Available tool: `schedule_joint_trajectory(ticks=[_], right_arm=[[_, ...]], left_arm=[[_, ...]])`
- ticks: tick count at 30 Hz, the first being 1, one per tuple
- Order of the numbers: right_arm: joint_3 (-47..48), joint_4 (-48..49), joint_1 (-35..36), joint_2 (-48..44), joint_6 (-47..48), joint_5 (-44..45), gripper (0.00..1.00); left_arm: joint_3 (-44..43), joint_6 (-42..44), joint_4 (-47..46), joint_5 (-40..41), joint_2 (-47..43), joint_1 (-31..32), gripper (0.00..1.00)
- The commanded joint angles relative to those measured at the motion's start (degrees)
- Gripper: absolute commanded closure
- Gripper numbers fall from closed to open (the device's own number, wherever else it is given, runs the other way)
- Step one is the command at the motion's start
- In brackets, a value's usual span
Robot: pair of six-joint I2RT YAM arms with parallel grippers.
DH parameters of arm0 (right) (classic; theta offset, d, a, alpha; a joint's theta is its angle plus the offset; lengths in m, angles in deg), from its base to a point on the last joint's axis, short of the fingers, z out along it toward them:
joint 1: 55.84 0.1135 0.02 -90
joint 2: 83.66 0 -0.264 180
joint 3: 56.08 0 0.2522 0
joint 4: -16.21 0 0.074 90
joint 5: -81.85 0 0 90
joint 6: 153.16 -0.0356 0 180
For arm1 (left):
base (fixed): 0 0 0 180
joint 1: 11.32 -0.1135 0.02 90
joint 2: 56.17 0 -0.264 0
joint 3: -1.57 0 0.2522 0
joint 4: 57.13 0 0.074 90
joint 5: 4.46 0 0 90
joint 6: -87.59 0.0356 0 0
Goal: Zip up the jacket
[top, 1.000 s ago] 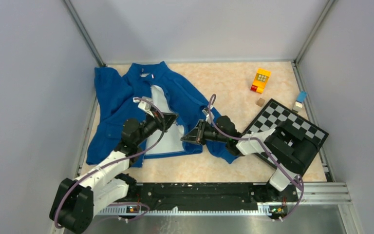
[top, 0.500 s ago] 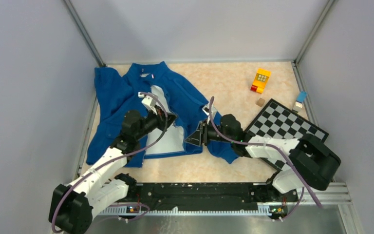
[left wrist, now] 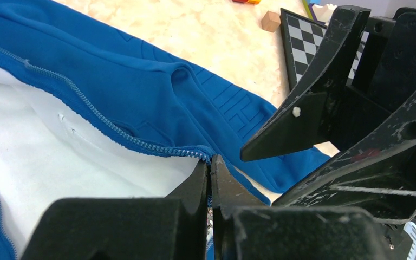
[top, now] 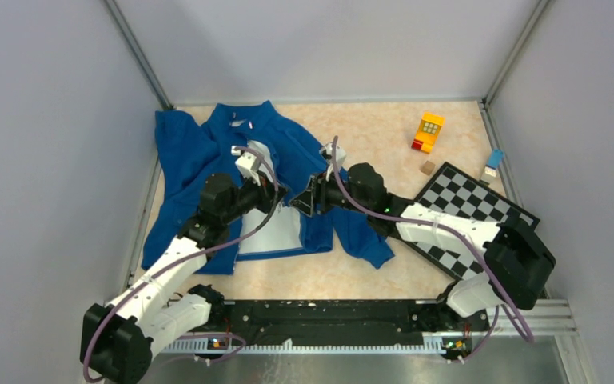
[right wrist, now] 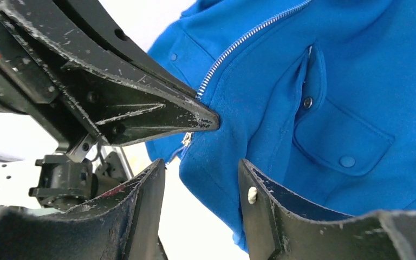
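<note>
The blue jacket (top: 200,152) lies open on the table, its white lining (top: 276,228) showing between the two front edges. My left gripper (top: 278,194) is shut on the jacket's zipper edge; in the left wrist view its jaws (left wrist: 211,162) pinch the blue zipper tape (left wrist: 157,147) at the low end. My right gripper (top: 307,200) hovers just right of it, open. In the right wrist view the open right gripper (right wrist: 201,181) straddles the jacket's lower front edge (right wrist: 222,184), nothing pinched, with a small metal zipper piece (right wrist: 187,138) below the left gripper's tip (right wrist: 208,120).
A checkerboard (top: 468,208) lies to the right under the right arm. A yellow toy block (top: 428,130), a small brown cube (top: 427,167) and a small blue-white object (top: 492,162) sit at the back right. Grey walls enclose the table.
My right gripper has opened and moved up, close to the left gripper. The left gripper stays shut on the zipper edge.
</note>
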Motion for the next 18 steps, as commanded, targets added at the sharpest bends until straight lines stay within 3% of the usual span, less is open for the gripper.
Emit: schedule_joint_trajectory(ticks=[1, 5, 8, 13, 18], right_arm=[[5.12, -4.32, 2.77, 2.69, 3.26, 5.23, 0.48], [6.73, -4.58, 3.06, 4.75, 3.24, 6.3, 0.49], [7.25, -4.24, 3.12, 5.99, 3.12, 6.81, 0.55], [6.58, -2.04, 3.01, 7.01, 2.89, 5.96, 0.81], [5.76, -0.1, 2.01, 7.3, 2.84, 2.36, 0.8]], left_arm=[[-2.16, 0.03, -0.83, 0.37, 0.46, 0.29, 1.0], [-2.21, -0.12, -1.08, 0.12, 0.51, 0.29, 1.0], [-2.25, -0.03, -0.87, 0.13, 0.34, 0.33, 1.0], [-3.12, 0.34, 0.24, -0.29, 0.17, 0.34, 1.0], [-4.2, 1.55, 2.26, -0.52, 0.25, 0.28, 1.0]])
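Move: The left hand already grips the jacket's raised right-front zip edge. The loose blue fold hanging under that grip is the open right hand's aim: about 1 cm ahead, 2 to its left and 3 below; from the left hand, some 4 below, 1 back and 1 right. The metal zip end sits about 1 cm ahead and 3 left of the right hand; the opposite zip edge lies roughly 12 cm left, 3 back and 13 below it. The right fingers close from half open and pinch the hanging fold of the zip edge between their tips, just under the left hand's grip. To get there the right hand first sinks about 3.5 cm and eases some 2 cm left towards the fold, its fingers tipping a little further down. The left hand keeps its shut hold on the edge and stays nearly in place. ##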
